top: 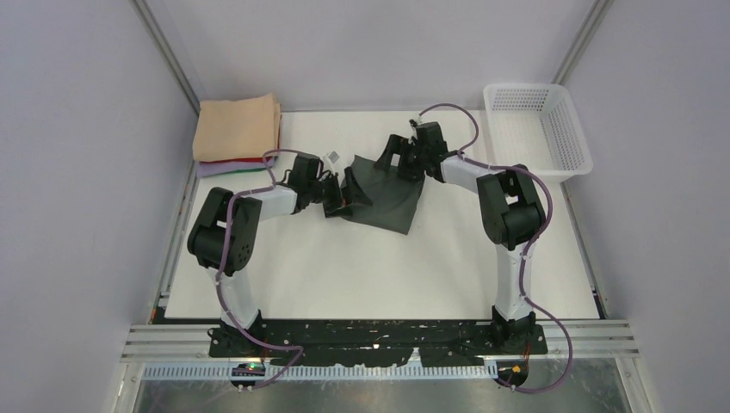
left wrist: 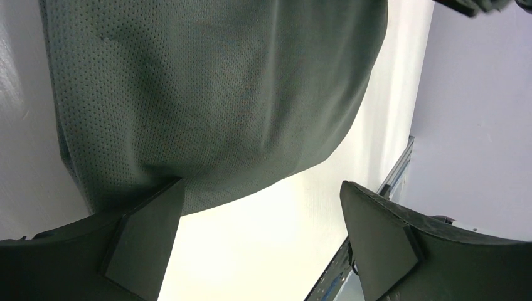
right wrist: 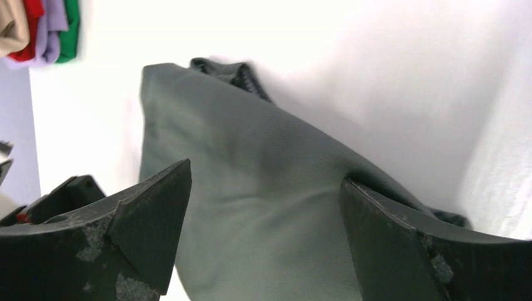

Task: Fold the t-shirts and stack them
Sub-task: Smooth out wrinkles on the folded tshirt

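A dark charcoal-grey t-shirt [top: 387,196] lies partly folded in the middle of the white table. My left gripper [top: 338,194] is at its left edge, open. In the left wrist view the shirt [left wrist: 213,94] fills the top, and the left gripper [left wrist: 260,235] has its left finger [left wrist: 147,238] against the cloth's rim, with bare table between the jaws. My right gripper [top: 399,160] is at the shirt's far edge, open. Seen from the right wrist, the right gripper [right wrist: 266,229] touches the shirt [right wrist: 263,182], jaws wide apart. Folded t-shirts [top: 237,129] are stacked at the back left, peach-tan on top.
A white mesh basket [top: 541,129] stands at the back right corner. The stack of folded shirts [right wrist: 37,28] shows red, lavender and green layers in the right wrist view. Metal frame rails run along the table's left and right sides.
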You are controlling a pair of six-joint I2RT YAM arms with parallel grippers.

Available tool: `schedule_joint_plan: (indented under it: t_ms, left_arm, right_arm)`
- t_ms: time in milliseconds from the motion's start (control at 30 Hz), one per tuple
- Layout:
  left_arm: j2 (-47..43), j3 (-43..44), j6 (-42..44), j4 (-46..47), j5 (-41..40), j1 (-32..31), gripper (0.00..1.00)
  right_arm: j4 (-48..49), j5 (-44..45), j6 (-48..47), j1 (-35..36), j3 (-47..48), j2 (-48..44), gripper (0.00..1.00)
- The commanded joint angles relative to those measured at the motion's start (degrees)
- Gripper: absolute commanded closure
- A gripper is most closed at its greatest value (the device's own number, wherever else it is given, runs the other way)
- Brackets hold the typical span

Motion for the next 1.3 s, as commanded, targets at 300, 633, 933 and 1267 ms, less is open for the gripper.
schedule_joint_plan:
  t_ms: [300, 633, 933, 1267]
  left_arm:
    - [-1.70, -5.80, -0.98, 2.85, -0.15, -0.94, 0.00]
    - [-15.72, -23.57, -3.98, 5.71, -1.85, -6.73, 0.00]
    - [-35.12, -26.67, -2.21, -4.33, -9.48, -15.08, 0.00]
    - [-33.26, -10.23, 5.60, -12.39, -18.77, -12.85, 0.00]
  right_arm:
    - [5.79, -3.73, 6.51, 0.91, -6.98, 2.08, 0.05]
    - [6.59, -5.71, 3.06, 3.62, -21.67, -10.93, 0.05]
    - [3.30, -0.84, -2.87, 4.79, -25.36, -25.17, 0.05]
    - [1.90, 2.69, -2.22, 4.79, -29.92, -38.30, 0.05]
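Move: The folded t-shirt lies beneath my open fingers. Its middle is about 7 cm to the right of my left hand and 2 cm ahead, and roughly 11 cm back and 5 cm left of my right hand, some 2 cm lower than either. The folded stack stands about 23 cm ahead and 30 cm left of my left hand. The white basket is some 36 cm right and 10 cm ahead of my right hand. I drag the folded t-shirt back towards my bases with both open hands, a finger of each resting on the cloth: my left at its left side for about 17 cm, my right from the far edge for some 13 cm, after settling about 1 cm lower. Then both hands lift off about 9 cm, fingertips tilting up, my left easing forward 4 cm. ##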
